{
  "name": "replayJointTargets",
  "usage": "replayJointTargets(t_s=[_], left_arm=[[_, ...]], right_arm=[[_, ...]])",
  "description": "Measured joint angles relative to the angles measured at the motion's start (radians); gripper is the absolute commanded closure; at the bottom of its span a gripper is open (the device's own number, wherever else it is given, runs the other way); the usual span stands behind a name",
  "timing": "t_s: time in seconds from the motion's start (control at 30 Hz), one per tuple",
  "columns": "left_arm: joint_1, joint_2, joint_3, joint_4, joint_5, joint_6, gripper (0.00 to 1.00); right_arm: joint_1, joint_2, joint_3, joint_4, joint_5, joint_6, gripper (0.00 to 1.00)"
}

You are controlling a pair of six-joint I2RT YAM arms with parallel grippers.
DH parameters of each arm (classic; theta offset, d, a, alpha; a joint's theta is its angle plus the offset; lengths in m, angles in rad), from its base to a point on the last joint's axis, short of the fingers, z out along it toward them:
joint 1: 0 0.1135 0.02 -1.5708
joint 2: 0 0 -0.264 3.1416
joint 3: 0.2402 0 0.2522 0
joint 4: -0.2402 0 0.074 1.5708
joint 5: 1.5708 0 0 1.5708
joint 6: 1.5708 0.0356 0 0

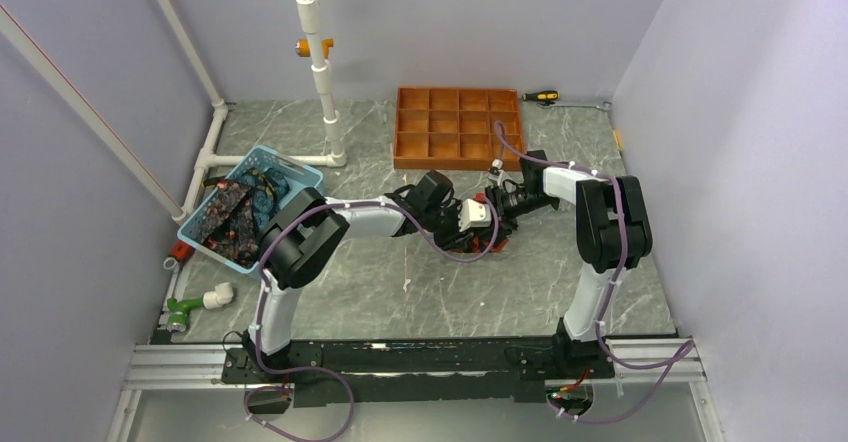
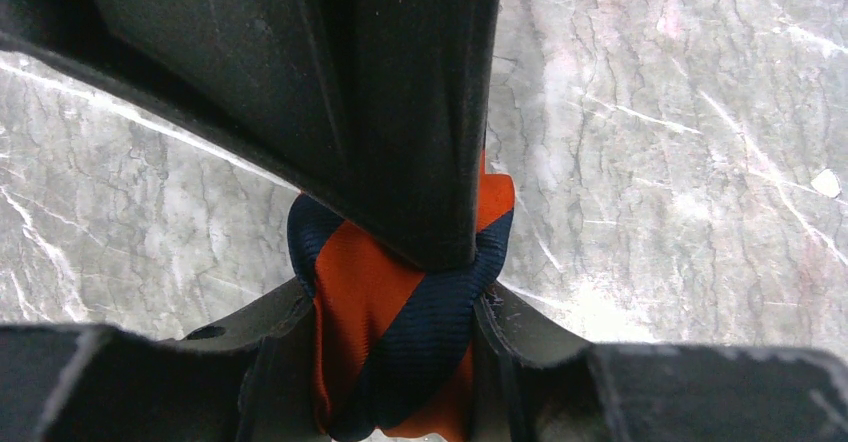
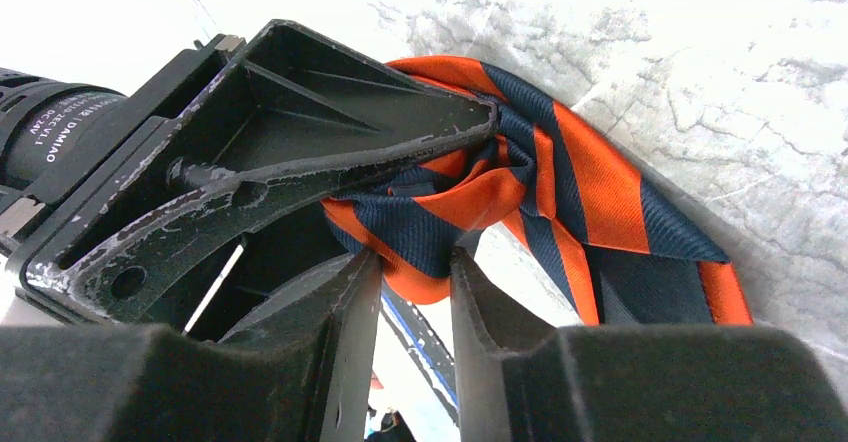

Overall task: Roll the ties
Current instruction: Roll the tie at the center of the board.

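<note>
A tie striped in orange and dark navy (image 3: 590, 172) lies partly rolled on the marble table, between the two arms in the middle of the top view (image 1: 495, 245). My left gripper (image 2: 395, 312) is shut on the rolled part of the tie (image 2: 420, 337), which fills the gap between its fingers. My right gripper (image 3: 415, 262) comes in from the opposite side, and its fingertips pinch a fold of the same roll. The tie's loose tail spreads flat to the right in the right wrist view. Both grippers meet tip to tip (image 1: 472, 217).
A blue basket (image 1: 300, 170) at the left holds more dark patterned ties (image 1: 225, 217). An orange-brown gridded tray (image 1: 458, 127) sits behind the grippers, with a screwdriver (image 1: 540, 95) beyond it. White pipes (image 1: 325, 92) stand at the back left, and pipe fittings (image 1: 200, 302) lie near the left edge.
</note>
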Motion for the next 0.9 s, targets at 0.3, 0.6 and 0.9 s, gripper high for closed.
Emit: replayJointTargets(t_s=[0.3, 0.6, 0.9], left_arm=[[0.003, 0.006, 0.001, 0.006, 0.023, -0.008, 0.38], [0.020, -0.006, -0.058, 0.131, 0.117, -0.075, 0.27], [0.019, 0.062, -0.047, 0.290, 0.187, -0.162, 0.28]], right_arm=[[-0.001, 0.042, 0.025, -0.031, -0.007, 0.000, 1.00], [-0.012, 0.044, 0.042, -0.081, 0.164, -0.003, 1.00], [-0.010, 0.066, 0.098, -0.121, 0.339, -0.001, 1.00]])
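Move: The rolled tie sits between the left fingers, its middle about 1 cm to that hand's right and level otherwise. From the right hand it is some 2 cm left and 3 cm below. The loose tail lies about 4 cm right of the left hand, 2 cm back and 2 cm lower. The wooden tray is centred roughly 27 cm ahead of the left hand and 4 cm to its left, 1 cm lower. To its right and down, about 4 cm each way, goes the right hand, once its fingers have shut on a fold of the tie on the roll; it keeps the pinch and tips some 20 degrees to point more steeply down. The left fingers meanwhile open and let go of the roll, and that hand follows about 3 cm to the right, rising slightly with its fingers flattening some 10 degrees, still straddling the roll. ##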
